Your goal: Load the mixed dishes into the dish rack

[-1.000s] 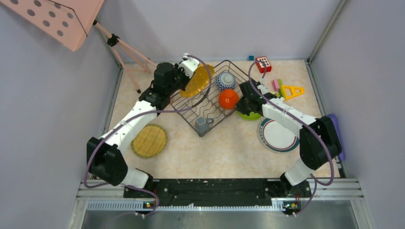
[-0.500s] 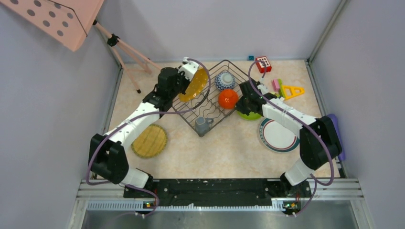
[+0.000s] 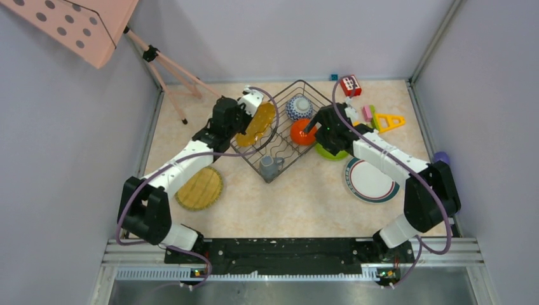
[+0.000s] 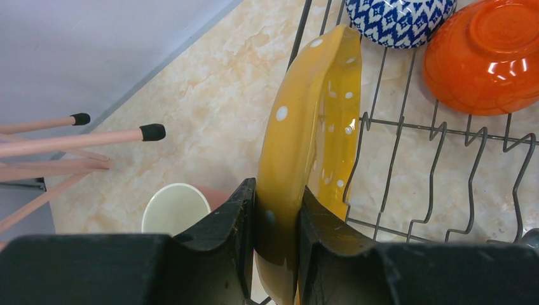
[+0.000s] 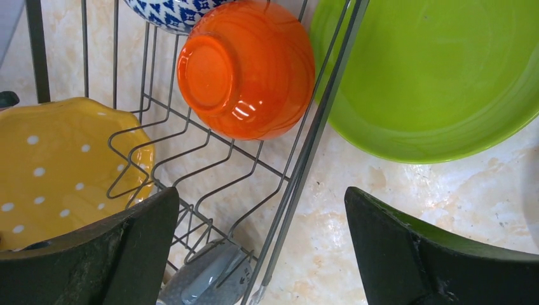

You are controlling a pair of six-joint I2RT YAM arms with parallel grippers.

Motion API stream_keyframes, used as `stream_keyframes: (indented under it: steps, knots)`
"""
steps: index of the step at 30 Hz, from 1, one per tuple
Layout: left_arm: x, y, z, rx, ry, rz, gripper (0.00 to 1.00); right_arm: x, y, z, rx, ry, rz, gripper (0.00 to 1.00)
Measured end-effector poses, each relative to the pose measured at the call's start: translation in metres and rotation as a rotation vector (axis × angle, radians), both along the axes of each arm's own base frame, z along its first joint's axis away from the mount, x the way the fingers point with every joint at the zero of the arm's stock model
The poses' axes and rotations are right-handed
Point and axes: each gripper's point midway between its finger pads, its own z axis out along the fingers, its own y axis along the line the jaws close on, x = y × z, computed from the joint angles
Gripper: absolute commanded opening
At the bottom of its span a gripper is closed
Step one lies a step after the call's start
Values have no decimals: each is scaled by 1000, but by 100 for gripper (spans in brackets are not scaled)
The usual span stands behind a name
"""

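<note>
My left gripper (image 4: 278, 197) is shut on the rim of a yellow scalloped plate (image 4: 311, 127), held on edge over the left side of the dish rack (image 3: 297, 82). In the rack lie the patterned bowl (image 3: 299, 107), the orange-red bowl (image 5: 248, 67) upside down, and the grey mug (image 3: 269, 166). My right gripper (image 5: 262, 194) hangs open above the rack's right rail (image 5: 318, 127), holding nothing. The lime green plate (image 5: 432, 76) lies just right of the rack. The white green-rimmed plate (image 3: 370, 180) and a second yellow plate (image 3: 199, 187) rest on the table. A pink mug (image 4: 175, 208) stands below my left fingers.
Coloured toy blocks (image 3: 350, 84) and a yellow triangle (image 3: 389, 121) lie at the back right. Pink tripod legs (image 3: 171, 70) stand at the back left. A purple cylinder (image 3: 440, 157) sits by the right wall, behind my right arm's elbow.
My right gripper has opened and drawn back from the orange-red bowl, which stays in the rack. My left gripper has lowered the yellow plate towards the rack and turned it more on edge.
</note>
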Motion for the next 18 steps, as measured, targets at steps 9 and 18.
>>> stream_keyframes:
  steps: [9,18]
  knots:
    - [9,-4,-14,1,11,4,16,2,-6,12,-25,-18,-17,99]
    - [25,-8,-5,-39,-25,38,81,-2,-17,31,-51,-64,-31,99]
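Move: The left hand holds the yellow plate by its rim over the rack; the plate's middle is about 2 cm ahead, 3 cm right and 6 cm below. The blue-patterned bowl is roughly 5 cm ahead and 14 cm right, the orange bowl 2 cm back and 15 cm right, the pink mug 2 cm ahead and 9 cm left. From the empty right hand the plate is some 16 cm left and 5 cm ahead, the orange bowl 4 cm left and 3 cm ahead. Still pinching the yellow plate, the left hand eases it down and forward about 2 cm into the rack, then spreads its fingers and lets go, rising roughly 1.5 cm while drifting on forward. The right hand, already empty and wide open, backs up off the orange bowl, about 3 cm up and a little left. ##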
